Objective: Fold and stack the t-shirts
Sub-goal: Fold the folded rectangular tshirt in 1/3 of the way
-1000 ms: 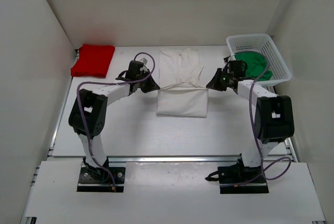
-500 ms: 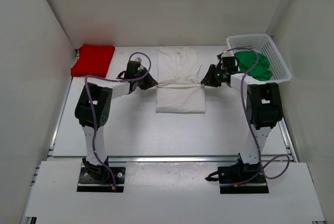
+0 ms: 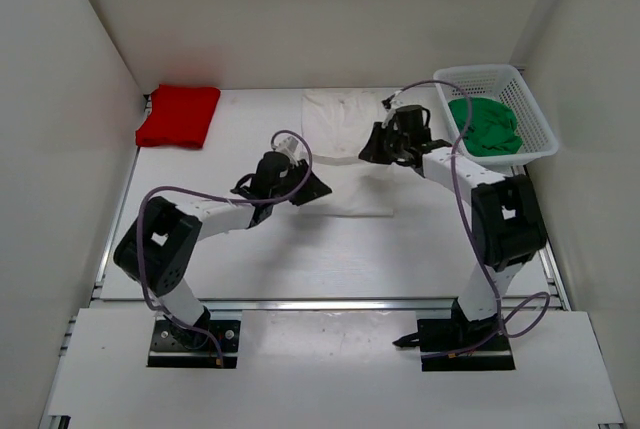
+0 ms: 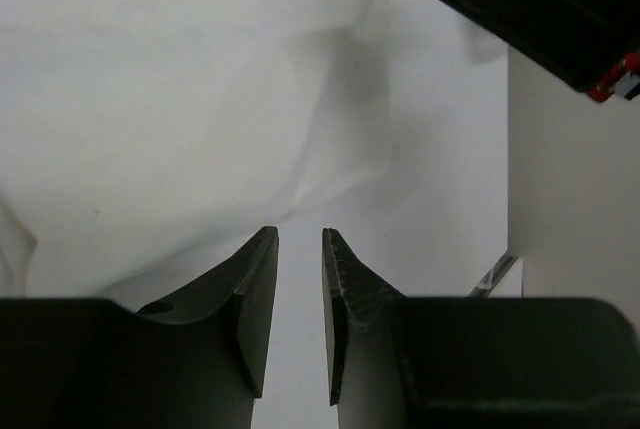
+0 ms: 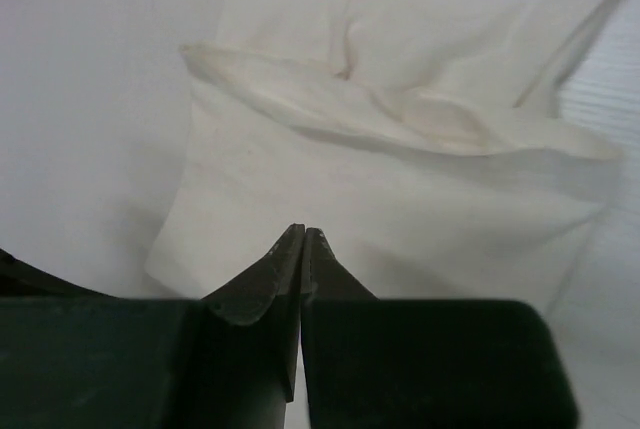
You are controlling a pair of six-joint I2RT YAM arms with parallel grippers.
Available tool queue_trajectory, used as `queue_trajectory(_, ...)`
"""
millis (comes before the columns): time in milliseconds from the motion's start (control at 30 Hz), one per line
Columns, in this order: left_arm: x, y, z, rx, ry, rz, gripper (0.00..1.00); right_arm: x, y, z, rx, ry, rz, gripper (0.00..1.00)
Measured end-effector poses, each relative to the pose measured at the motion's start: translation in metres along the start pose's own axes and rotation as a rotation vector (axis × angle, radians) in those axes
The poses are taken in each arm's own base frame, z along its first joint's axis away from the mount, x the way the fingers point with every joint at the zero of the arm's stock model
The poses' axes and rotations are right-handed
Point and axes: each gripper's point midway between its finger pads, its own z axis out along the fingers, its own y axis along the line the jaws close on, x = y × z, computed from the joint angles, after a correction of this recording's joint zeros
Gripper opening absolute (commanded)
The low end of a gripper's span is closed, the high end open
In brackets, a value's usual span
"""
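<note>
The white t-shirt (image 3: 341,127) lies mid-table, its lower part folded up over the body with a raised fold edge (image 5: 400,119) across it. My left gripper (image 3: 318,189) hangs at the shirt's near left corner, and its jaws (image 4: 299,239) stand a little open with nothing between them above white cloth (image 4: 160,99). My right gripper (image 3: 368,153) is over the shirt's right side, its jaws (image 5: 303,232) shut and empty well above the cloth (image 5: 420,209). The red t-shirt (image 3: 178,115) lies folded at the far left. The green t-shirt (image 3: 486,127) is bunched in the basket.
A white mesh basket (image 3: 482,74) stands at the far right corner. White walls close in the table on the left, back and right. The metal rail (image 3: 330,303) marks the table's near edge. Part of the right arm (image 4: 540,4) shows in the left wrist view.
My left gripper came nearer and to the right, to the shirt's near left corner, and opened. My right gripper moved left over the shirt, opening briefly before shutting again.
</note>
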Motion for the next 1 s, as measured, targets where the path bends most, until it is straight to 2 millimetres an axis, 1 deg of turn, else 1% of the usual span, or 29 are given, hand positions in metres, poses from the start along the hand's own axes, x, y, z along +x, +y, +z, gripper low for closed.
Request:
queue_trajectory(33, 0.015, -0.002, 0.002, 0.009, 0.035, 0.003, 0.35, 0.01, 0.005, 0.007, -0.016, 0.034, -0.006, 0.0)
queue_trajectory(100, 0.032, 0.006, 0.008, -0.005, 0.077, 0.003, 0.35, 0.028, 0.013, 0.024, -0.043, 0.097, -0.015, 0.0)
queue_trajectory(200, 0.038, 0.027, 0.016, -0.049, 0.093, -0.013, 0.34, 0.048, 0.013, 0.046, -0.059, 0.175, -0.012, 0.0)
queue_trajectory(300, 0.036, 0.048, 0.02, -0.088, 0.091, -0.036, 0.34, 0.056, 0.01, 0.061, -0.065, 0.219, -0.002, 0.0)
queue_trajectory(367, 0.036, 0.06, 0.021, -0.105, 0.086, -0.051, 0.34, 0.055, 0.008, 0.07, -0.066, 0.231, 0.005, 0.0)
queue_trajectory(467, 0.044, 0.074, 0.021, -0.119, 0.095, -0.077, 0.34, 0.045, 0.002, 0.087, -0.069, 0.224, 0.011, 0.0)
queue_trajectory(567, 0.045, 0.071, 0.021, -0.096, 0.091, -0.077, 0.34, 0.036, -0.009, 0.098, -0.067, 0.211, 0.028, 0.0)
queue_trajectory(667, 0.047, 0.071, 0.02, -0.084, 0.087, -0.077, 0.33, 0.025, -0.026, 0.11, -0.062, 0.2, 0.053, 0.0)
queue_trajectory(700, 0.047, 0.071, 0.019, -0.081, 0.086, -0.076, 0.35, 0.024, -0.031, 0.112, -0.059, 0.198, 0.063, 0.0)
queue_trajectory(767, 0.047, 0.072, 0.016, -0.079, 0.084, -0.08, 0.35, 0.026, -0.039, 0.111, -0.062, 0.21, 0.094, 0.0)
queue_trajectory(900, 0.042, 0.072, 0.004, -0.084, 0.07, -0.089, 0.39, 0.023, -0.04, 0.107, -0.078, 0.211, 0.114, 0.0)
queue_trajectory(967, 0.038, 0.069, -0.007, -0.084, 0.057, -0.085, 0.41, 0.02, -0.038, 0.101, -0.076, 0.207, 0.112, 0.06)
queue_trajectory(1000, 0.033, 0.066, -0.013, -0.081, 0.039, -0.079, 0.42, 0.019, -0.036, 0.095, -0.076, 0.2, 0.111, 0.12)
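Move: The loose upper hem of the white tshirt's folded layer lies about 6 cm ahead of the right hand, 2 cm left and some 11 cm below; the tshirt's near fold edge is about 8 cm back and 3 cm left. The basket stands roughly 28 cm right and 16 cm ahead. For the left hand, the tshirt's near-left corner is about level, 5 cm left and 9 cm below. The shut right fingers sink about 9 cm and sweep 6 cm forward to the hem; left lowers towards near-left corner. ##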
